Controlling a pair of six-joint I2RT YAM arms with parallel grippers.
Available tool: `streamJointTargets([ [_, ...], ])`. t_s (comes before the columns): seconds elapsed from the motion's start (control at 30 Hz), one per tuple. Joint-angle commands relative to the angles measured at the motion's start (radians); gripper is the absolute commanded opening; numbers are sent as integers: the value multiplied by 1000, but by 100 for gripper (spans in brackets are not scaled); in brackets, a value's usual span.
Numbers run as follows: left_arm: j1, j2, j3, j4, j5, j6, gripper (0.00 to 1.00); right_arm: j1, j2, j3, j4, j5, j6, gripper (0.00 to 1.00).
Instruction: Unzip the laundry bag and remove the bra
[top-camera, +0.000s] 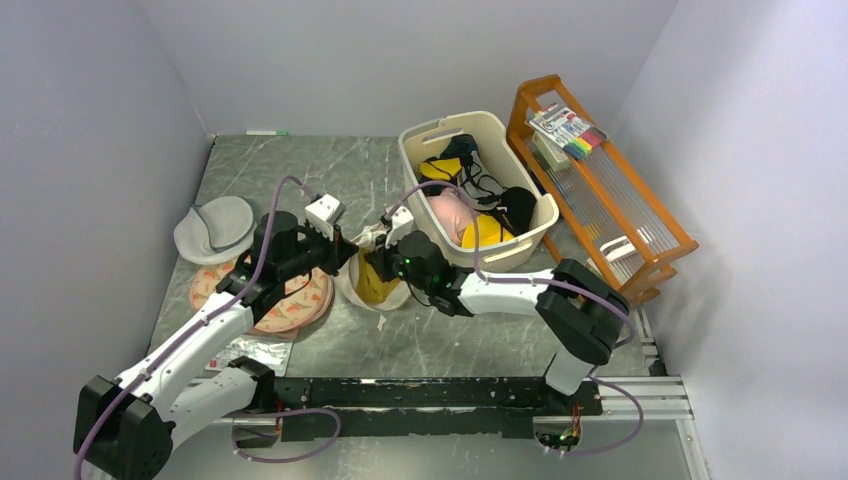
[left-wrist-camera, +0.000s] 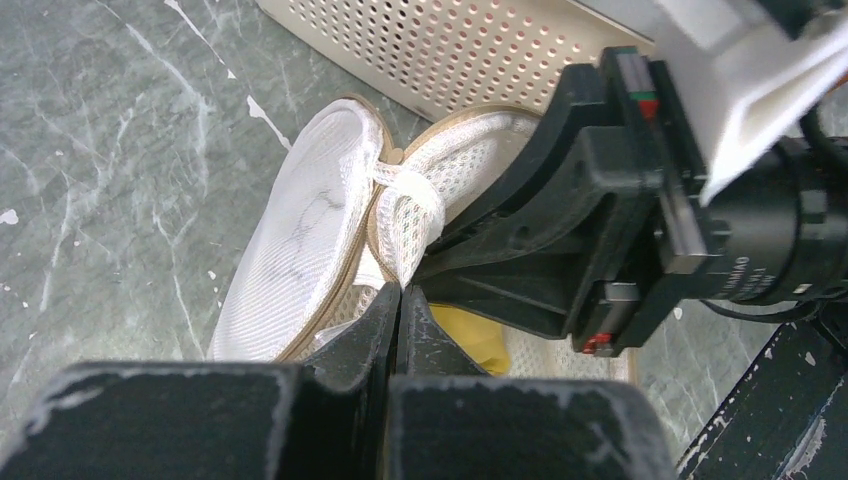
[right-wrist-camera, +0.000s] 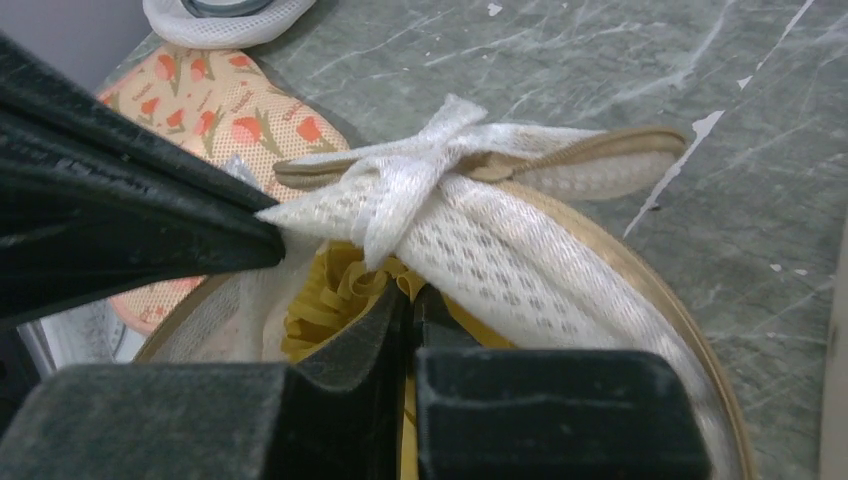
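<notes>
The laundry bag (top-camera: 392, 296) lies unzipped on the table, its cream mesh lid (right-wrist-camera: 520, 250) lifted and bunched. My left gripper (left-wrist-camera: 400, 290) is shut on a pinch of that mesh flap (left-wrist-camera: 405, 215) and holds it up. In the top view the left gripper (top-camera: 345, 252) is at the bag's left rim. The mustard-yellow bra (right-wrist-camera: 335, 290) shows crumpled inside the opening. My right gripper (right-wrist-camera: 410, 292) reaches under the lid and is shut on a fold of the bra. From above, the right gripper (top-camera: 372, 262) sits right over the bag, hiding part of the bra (top-camera: 372, 290).
A cream basket (top-camera: 500, 250) full of clothes stands just behind the bag, its perforated wall (left-wrist-camera: 450, 50) close. An orange rack (top-camera: 600, 190) is at the right. A pink printed round bag (top-camera: 290, 305), a grey round bag (top-camera: 215, 230) and a foil packet (top-camera: 250, 352) lie to the left.
</notes>
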Motion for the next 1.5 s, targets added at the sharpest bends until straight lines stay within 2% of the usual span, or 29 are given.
streamJointTargets([
  [0.0,-2,-1,38,3,-19,12,7,3,-83,-39,1,29,-42,0],
  [0.5,-2,26,51,-27,-54,11,7,1,-292,-88,-17,76,-80,0],
  [0.83,-2,29,57,-35,-50,9,7,-2,-359,-33,-8,73,-107,0],
  [1.47,-3,33,59,-49,-54,9,7,-5,-483,21,144,84,-214,0],
])
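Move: The right hand already has the yellow bra in its fingers, most of the bra lying some 6 cm below them and 4 cm back, inside the open laundry bag. From that hand the bag's middle is about 4 cm back, 1 cm right and 7 cm down; the basket is roughly 15 cm ahead, 23 cm right and slightly lower. From the left hand, already pinching the bag's knotted rim, the bag lies about 6 cm back, 4 cm right and 12 cm down. Keeping its fingers shut on the yellow bra, the right hand draws it up out of the laundry bag by about 20 cm, drifting some 5 cm to the right, mostly early on, and tipping its fingertips upward by nearly 30 degrees. The left hand keeps its pinch on the bag's knotted rim and holds it almost in place, easing down about a centimetre while the bra is pulled up past its fingertips. ##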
